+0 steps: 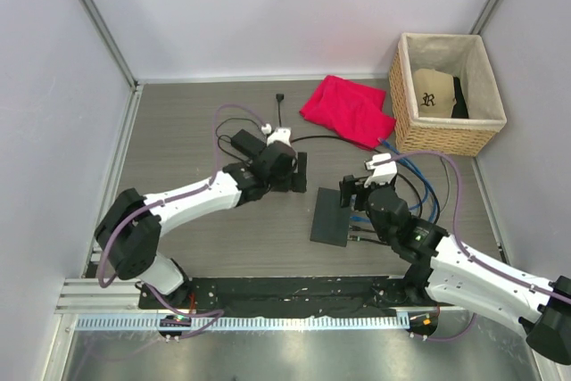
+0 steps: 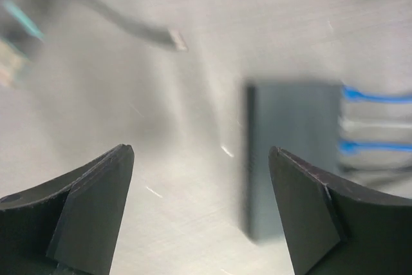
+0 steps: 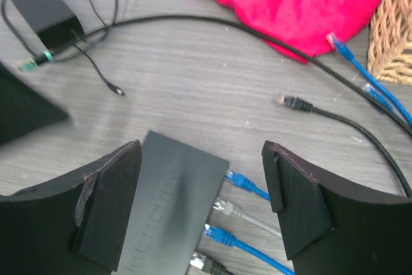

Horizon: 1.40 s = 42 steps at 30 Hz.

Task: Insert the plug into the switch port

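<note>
The switch (image 1: 333, 216) (image 3: 170, 210) is a flat dark box lying on the table between the two arms. Along its right edge, two blue plugs (image 3: 241, 180), a grey plug (image 3: 228, 209) and a black plug (image 3: 206, 263) sit at the sockets. A loose black plug (image 3: 293, 102) lies on the table beyond it. My right gripper (image 3: 201, 149) (image 1: 351, 192) hangs open over the switch's far end, holding nothing. My left gripper (image 2: 201, 151) (image 1: 301, 171) is open and empty, left of the switch (image 2: 293, 152); its view is blurred.
A red cloth (image 1: 348, 109) lies at the back, beside a wicker basket (image 1: 446, 122) holding a cap. A black power brick (image 3: 45, 11) with thin cords sits at the left. More loose blue cables (image 3: 338, 43) run towards the basket.
</note>
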### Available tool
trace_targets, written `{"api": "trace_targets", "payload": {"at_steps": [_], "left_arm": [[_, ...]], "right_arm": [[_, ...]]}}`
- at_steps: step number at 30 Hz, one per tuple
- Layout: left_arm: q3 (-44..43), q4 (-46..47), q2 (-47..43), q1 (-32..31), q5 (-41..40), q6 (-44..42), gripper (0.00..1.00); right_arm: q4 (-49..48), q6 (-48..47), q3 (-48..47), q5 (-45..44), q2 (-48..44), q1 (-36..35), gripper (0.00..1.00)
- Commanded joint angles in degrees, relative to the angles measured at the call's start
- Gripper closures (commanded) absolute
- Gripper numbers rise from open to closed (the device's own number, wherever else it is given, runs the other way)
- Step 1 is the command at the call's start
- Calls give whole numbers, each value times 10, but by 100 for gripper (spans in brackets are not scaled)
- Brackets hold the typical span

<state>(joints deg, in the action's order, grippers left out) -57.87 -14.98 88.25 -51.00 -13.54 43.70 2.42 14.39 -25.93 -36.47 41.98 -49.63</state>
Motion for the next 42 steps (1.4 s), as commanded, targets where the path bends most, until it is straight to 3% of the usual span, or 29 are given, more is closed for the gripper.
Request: {"api": "trace_targets", "payload": {"at_steps": [1, 4, 9, 14, 18, 27, 31, 36, 37, 42], "left_arm": [[-56, -45, 8, 20, -54, -357, 9], [-57, -9, 36, 39, -4, -498, 9], [-72, 8, 89, 93, 183, -616, 10], [-158, -90, 166, 109, 228, -707, 18], [-220, -127, 227, 118, 257, -726, 26], [-286, -176, 310, 128, 303, -740, 39], [-303, -187, 332, 136, 321, -732, 53], [-313, -210, 341, 154, 358, -698, 88], [-311, -212, 336, 158, 366, -686, 99], [-229, -173, 241, 166, 350, -547, 100]], "right_arm": [[-71, -14, 32, -17, 1, 3, 16], [-90, -9, 49, -9, 3, 4, 16], [-95, -9, 52, 33, -8, 6, 17], [-99, -15, 61, 52, -27, 6, 17], [-99, -20, 65, 57, -29, 7, 17], [-98, -20, 65, 74, -20, 6, 17], [-99, -20, 64, 76, -15, 8, 17], [-87, -10, 55, 73, -15, 8, 18], [-85, -7, 54, 72, -9, 8, 18], [-57, 47, 32, 62, 37, 15, 17]]}}
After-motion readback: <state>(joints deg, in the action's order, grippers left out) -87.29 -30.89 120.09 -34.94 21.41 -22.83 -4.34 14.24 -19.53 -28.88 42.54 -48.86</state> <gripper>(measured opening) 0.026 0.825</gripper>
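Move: The power adapter's thin plug that my left hand goes for lies about 9 cm ahead of it, neither left nor right, and roughly 8 cm below. The adapter itself sits some 11 cm left of that plug and 7 cm farther out; the switch's middle is about 11 cm right of the plug and 13 cm nearer me. From my right hand the same plug is about 10 cm ahead, 20 cm to the left and 15 cm down. I swing my open left hand forward about 9 cm to the adapter's thin plug, first arcing up and left a little, then sinking roughly 10 cm to the table while it turns some 60 degrees clockwise. Low over the plug, I shut the fingers and pinch it between the tips. My empty right hand stays open near the switch, sinking about 3 cm and edging left. ##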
